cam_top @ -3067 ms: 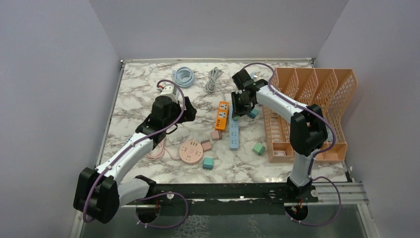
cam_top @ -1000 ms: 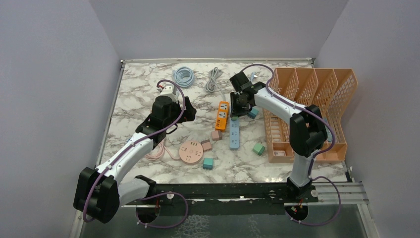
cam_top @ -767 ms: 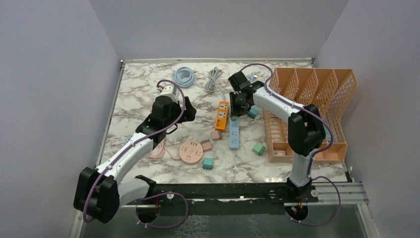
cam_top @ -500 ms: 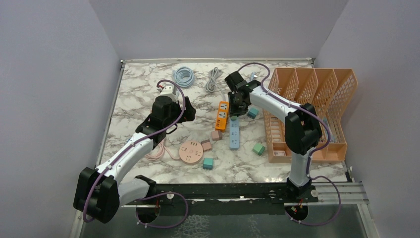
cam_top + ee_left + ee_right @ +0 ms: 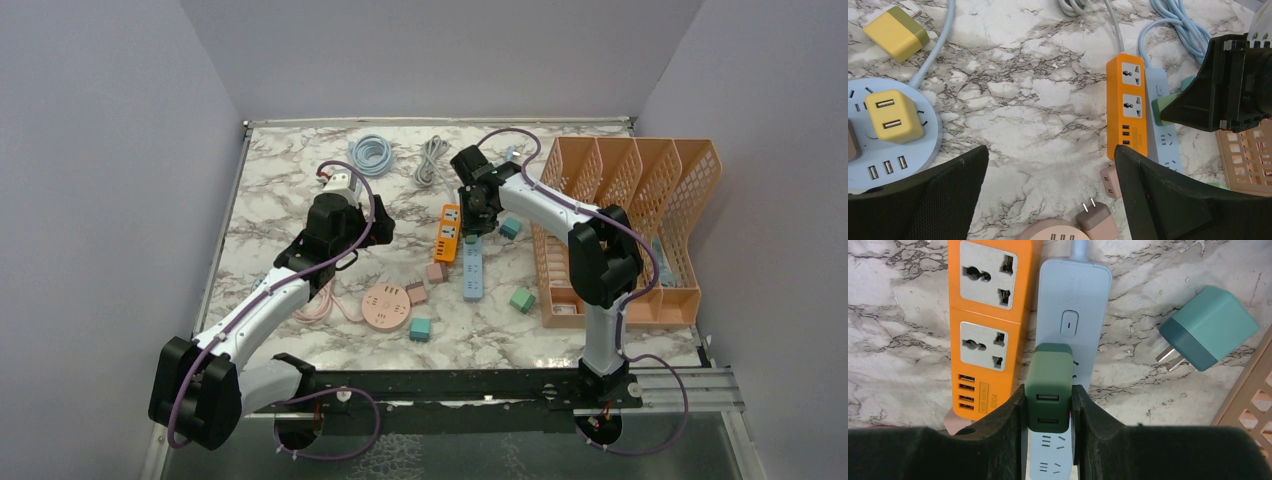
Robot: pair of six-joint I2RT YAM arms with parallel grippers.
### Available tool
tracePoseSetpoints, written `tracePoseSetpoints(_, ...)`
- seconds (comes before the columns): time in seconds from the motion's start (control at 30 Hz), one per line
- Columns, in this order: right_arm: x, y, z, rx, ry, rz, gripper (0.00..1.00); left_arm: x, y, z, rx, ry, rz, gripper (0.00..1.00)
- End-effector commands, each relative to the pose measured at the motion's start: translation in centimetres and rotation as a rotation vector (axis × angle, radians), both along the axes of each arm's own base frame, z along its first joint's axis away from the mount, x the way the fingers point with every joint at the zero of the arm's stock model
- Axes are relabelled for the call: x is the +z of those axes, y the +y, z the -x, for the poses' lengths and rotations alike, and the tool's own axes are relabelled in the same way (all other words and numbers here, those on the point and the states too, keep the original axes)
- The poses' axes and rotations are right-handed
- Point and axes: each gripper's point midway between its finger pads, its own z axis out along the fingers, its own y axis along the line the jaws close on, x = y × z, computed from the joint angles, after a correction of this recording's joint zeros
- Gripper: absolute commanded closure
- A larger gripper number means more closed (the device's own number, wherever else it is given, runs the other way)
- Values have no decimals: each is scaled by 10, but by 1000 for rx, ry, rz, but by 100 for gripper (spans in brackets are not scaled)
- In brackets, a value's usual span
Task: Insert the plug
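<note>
My right gripper (image 5: 1048, 396) is shut on a dark green plug (image 5: 1049, 382), a small cube with two USB ports facing the camera. The plug sits on the light blue power strip (image 5: 1074, 295), just below its switch, and its prongs are hidden. An orange power strip (image 5: 988, 315) lies alongside on the left. In the top view the right gripper (image 5: 478, 222) sits over the far end of the blue strip (image 5: 472, 278). My left gripper (image 5: 1052, 155) stands open over bare marble, holding nothing. In its view the green plug (image 5: 1168, 106) shows in the right gripper.
A teal plug (image 5: 1208, 330) lies right of the blue strip. An orange file rack (image 5: 625, 215) stands at the right. A round pink socket (image 5: 385, 305) and loose pink and teal plugs lie in front. A round blue socket carries a yellow plug (image 5: 893, 115). Coiled cables (image 5: 371, 153) lie at the back.
The right gripper has moved down with the green plug, onto the blue strip. The left arm has not moved.
</note>
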Motion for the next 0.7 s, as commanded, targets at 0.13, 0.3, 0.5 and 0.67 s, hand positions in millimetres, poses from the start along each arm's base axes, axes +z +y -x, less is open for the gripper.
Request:
tracePoseSetpoints(0.13,-145,-56,70,-60,298,233,99,0,3,-4,15,-12,-17,1)
tracePoseSetpoints(0.3,-103,-40,40,-76,185,175,99,3,2,-5,10,-12,-20,1)
tracePoseSetpoints(0.5,17,-6,-13,-92,-92,-19,60,22,-6,-7,-42,-40,-16,1)
tracePoseSetpoints(0.67,86,8,-25,-61,-236,-150,38,38,-13,-9,-78,-67,-10,1)
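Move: The right hand already grips the green plug over the blue power strip, with its socket directly below, about 3 cm down. The orange power strip lies some 4 cm to this hand's left and 1 cm ahead. The teal plug is about 7 cm to its right and 2 cm ahead, the pink plug 6 cm back and 6 cm left. From the left hand, that socket is roughly 15 cm to the right, level with it and 13 cm below. Keep the right fingers shut on the green plug and bear down barely half a centimetre more towards the blue strip's socket. Then reverse and bring the right hand about 2.5 cm up, opening the fingers late in the rise to leave the plug free between them. As the right hand clears, start lifting the open left gripper nearly 2 cm. ##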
